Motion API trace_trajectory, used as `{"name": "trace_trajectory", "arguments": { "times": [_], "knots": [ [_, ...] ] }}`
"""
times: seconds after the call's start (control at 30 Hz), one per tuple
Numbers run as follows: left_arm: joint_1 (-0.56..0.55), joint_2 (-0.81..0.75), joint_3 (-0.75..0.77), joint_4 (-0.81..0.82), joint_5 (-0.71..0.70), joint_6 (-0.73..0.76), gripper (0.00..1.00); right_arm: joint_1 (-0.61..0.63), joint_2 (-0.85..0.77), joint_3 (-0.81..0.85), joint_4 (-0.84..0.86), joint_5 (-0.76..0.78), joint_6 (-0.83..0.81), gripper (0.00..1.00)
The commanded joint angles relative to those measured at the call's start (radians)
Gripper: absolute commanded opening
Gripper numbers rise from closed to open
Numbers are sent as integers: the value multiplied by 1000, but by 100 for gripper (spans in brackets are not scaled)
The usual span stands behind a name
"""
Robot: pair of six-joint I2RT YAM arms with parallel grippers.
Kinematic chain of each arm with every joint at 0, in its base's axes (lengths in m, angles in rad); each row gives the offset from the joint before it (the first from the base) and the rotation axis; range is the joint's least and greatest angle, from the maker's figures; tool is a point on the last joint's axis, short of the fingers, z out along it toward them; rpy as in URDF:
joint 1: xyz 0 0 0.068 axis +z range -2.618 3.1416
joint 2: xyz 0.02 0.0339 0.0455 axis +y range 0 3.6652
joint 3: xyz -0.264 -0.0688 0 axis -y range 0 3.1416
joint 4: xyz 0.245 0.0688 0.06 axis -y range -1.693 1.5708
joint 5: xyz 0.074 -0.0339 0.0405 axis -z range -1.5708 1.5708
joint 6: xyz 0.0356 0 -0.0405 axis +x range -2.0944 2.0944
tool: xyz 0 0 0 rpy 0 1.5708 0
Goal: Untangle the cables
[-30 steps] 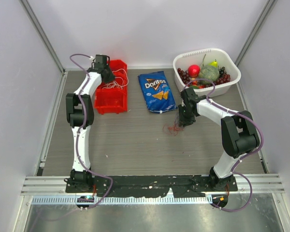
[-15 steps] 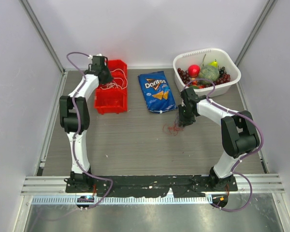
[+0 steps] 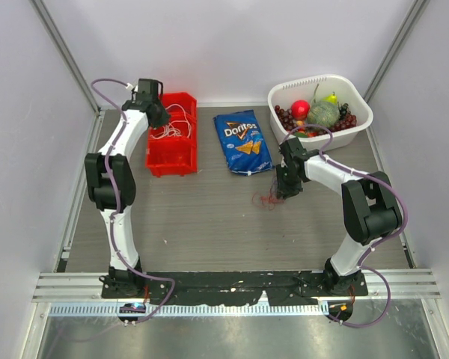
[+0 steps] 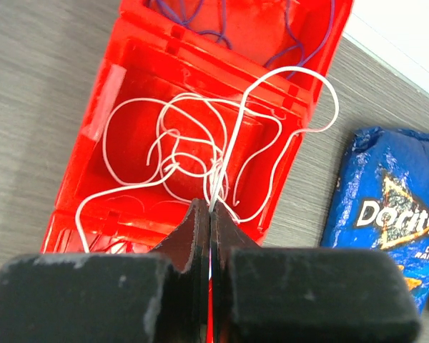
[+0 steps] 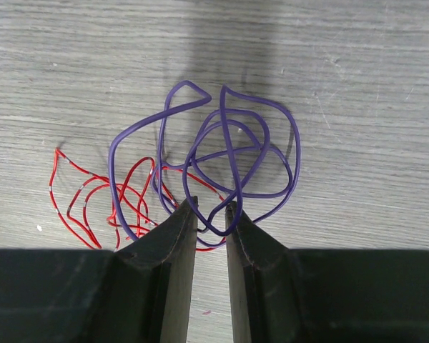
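Note:
A white cable [image 4: 236, 136] loops over the red bin [image 4: 93, 186]. My left gripper [image 4: 210, 207] is shut on one strand of it, above the bin's middle compartment. In the top view that gripper [image 3: 156, 116] hangs over the bin's [image 3: 172, 161] back left corner. A purple cable [image 5: 232, 143] and a red cable [image 5: 79, 193] lie tangled on the table. My right gripper [image 5: 211, 207] is open just above them, and a purple loop dips between its fingertips. From above, this tangle [image 3: 268, 199] lies just left of the right gripper [image 3: 284, 191].
More purple-blue cable [image 4: 200, 14] lies in the red bin's far compartment. A blue Doritos bag [image 3: 243, 142] lies between the bin and the right arm. A white basket [image 3: 359, 127] of fruit stands at the back right. Walls close in the table.
The left arm has swung back and to the left over the bin, and its jaws have shut on the white cable. The right arm has not moved.

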Motion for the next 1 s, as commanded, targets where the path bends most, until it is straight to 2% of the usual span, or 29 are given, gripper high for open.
{"name": "trace_trajectory", "arguments": {
  "times": [0.0, 0.13, 0.27, 0.37, 0.5, 0.7, 0.97],
  "knots": [
    [6, 27, 97, -183, -93, -129, 0, -3, -54, -4, 22, -9, 4, 28],
    [22, 88, 173, -244, -58, -195, 0, -2, -59, -6, 25, -9, 3, 28],
    [23, 172, 311, -390, -79, -248, 0, -3, -66, -10, 25, -2, 4, 28],
    [28, 198, 342, -421, -91, -296, 0, -3, -68, -12, 22, 2, 1, 28],
    [36, 206, 315, -335, -47, -324, 0, -3, -62, -9, 21, 2, 1, 28],
    [55, 297, 390, -306, -21, -367, 0, -3, -57, -9, 16, 4, 0, 28],
    [85, 358, 367, -122, 39, -400, 0, -3, -48, -3, -1, 14, -3, 28]
  ]
}}
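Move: The left gripper, its fingers already shut on a strand of the white cable, hangs over the red bin. The rest of the white coil in the middle compartment lies about 5 cm ahead, 2 cm right and 10 cm below. From this gripper, the purple cable in the far compartment is some 14 cm ahead, 3 cm right, and the Doritos bag about 2 cm ahead, 22 cm right. From the right gripper, the white coil is roughly 28 cm ahead and 30 cm left. Bring the left gripper down about 8 cm into the bin's middle compartment, keeping the white strand pinched. Ease it some 2 cm left early on while turning the wrist roughly 20 degrees counter-clockwise and tipping the fingers further down, then push about 3 cm forward as it goes on sinking beside the coil. ##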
